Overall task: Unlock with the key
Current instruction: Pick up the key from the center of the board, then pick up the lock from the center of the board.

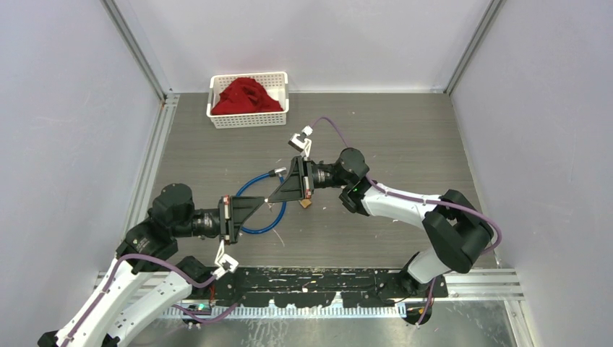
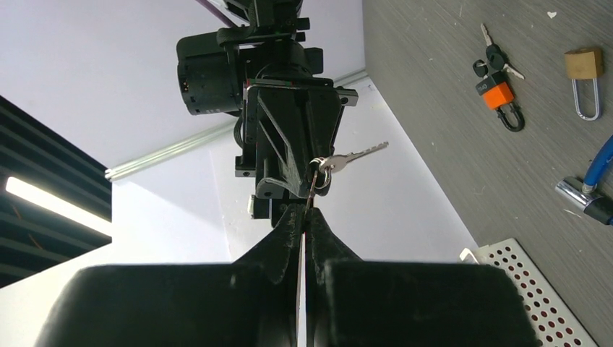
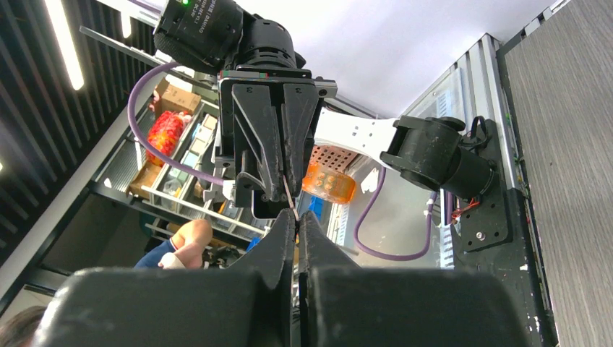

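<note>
My two grippers meet tip to tip above the middle of the table. The left gripper is shut on a thin flat key seen edge-on. A second silver key sticks out sideways from its ring. The right gripper faces it and is shut on the same thin key from the other end. A brass padlock lies on the table below the grippers. An orange and black padlock with its own keys lies beside it.
A blue cable lock loops on the table under the grippers. A white perforated basket holding a red cloth stands at the back left. Grey walls enclose the table on three sides.
</note>
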`<state>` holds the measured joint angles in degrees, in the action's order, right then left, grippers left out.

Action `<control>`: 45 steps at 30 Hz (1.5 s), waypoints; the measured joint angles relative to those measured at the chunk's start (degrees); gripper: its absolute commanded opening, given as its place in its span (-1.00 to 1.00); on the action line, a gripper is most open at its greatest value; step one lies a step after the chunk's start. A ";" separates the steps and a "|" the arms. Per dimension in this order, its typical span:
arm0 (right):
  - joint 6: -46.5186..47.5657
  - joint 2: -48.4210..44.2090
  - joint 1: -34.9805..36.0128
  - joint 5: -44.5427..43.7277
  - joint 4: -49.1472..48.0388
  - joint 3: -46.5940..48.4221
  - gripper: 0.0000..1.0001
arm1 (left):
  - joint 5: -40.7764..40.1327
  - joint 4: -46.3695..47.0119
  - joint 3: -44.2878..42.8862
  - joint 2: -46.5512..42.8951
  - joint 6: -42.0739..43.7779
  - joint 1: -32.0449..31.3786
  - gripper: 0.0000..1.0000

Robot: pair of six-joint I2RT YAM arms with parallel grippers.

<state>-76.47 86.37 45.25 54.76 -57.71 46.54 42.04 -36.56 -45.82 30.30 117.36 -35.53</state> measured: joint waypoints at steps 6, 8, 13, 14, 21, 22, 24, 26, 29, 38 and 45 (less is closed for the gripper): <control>3.10 -0.90 -0.17 -0.26 3.21 0.02 -0.98 | -1.81 -0.39 0.33 -0.04 -0.02 0.00 0.79; 6.40 -2.27 -0.44 -0.31 7.48 0.09 -0.99 | -3.10 -1.68 0.26 -0.02 -0.74 0.00 0.83; 21.33 -7.82 -0.85 -2.49 26.80 4.13 -0.99 | -7.65 -7.61 -2.84 2.67 -14.93 0.00 0.84; 24.65 -9.09 -0.87 -3.28 30.84 5.44 -0.98 | -8.35 -8.57 -4.09 3.82 -19.02 0.00 0.82; 40.15 -13.31 -1.01 -6.40 48.24 10.03 -0.99 | -7.19 -12.92 -11.96 11.02 -43.41 0.00 0.40; 41.59 -13.29 -1.01 -6.91 50.14 10.23 -0.99 | -6.86 -13.00 -12.20 11.39 -45.97 0.00 0.34; 43.98 -13.29 -1.01 -7.63 53.40 10.23 -0.99 | -6.40 -12.39 -12.26 12.22 -53.11 0.00 0.30; 46.34 -13.31 -1.01 -8.83 56.33 10.25 -0.99 | -6.45 -11.72 -12.52 13.31 -60.61 0.00 0.36; 49.48 -13.64 -1.18 -10.93 60.63 10.25 -0.99 | -6.29 -12.59 -15.02 17.27 -69.83 0.00 0.62; 55.25 -16.96 -10.51 -20.90 73.55 9.53 -0.99 | -6.82 -25.79 -23.50 37.33 -64.11 -0.24 0.82; 54.71 -22.32 -20.87 -27.56 80.19 4.87 -0.99 | -11.96 -28.92 -28.20 55.65 -49.79 -3.08 0.83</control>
<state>-21.76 64.05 24.38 27.20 22.48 51.42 30.09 -65.47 -74.02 85.95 67.57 -38.61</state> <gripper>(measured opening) 0.042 0.910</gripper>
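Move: Both closed grippers meet tip to tip on the small key. From the left hand the brass padlock lies about 8 cm ahead, 8 cm right and 29 cm below. The blue cable loop is some 7 cm ahead and 4 cm left, and the orange padlock roughly 15 cm ahead and 15 cm right, both at table height. From the right hand the brass padlock is about 8 cm ahead, 7 cm right and 29 cm below. Downward, some 16 cm and mostly late, with about 5 cm forward, goes the left hand towards the brass padlock; it first spreads its fingers wide to let go of the key, and swings from pointing sideways to steeply down. The right hand keeps its pinch on the key and draws away rightward, forward and down, its fingers turning to point forward-left and down. ##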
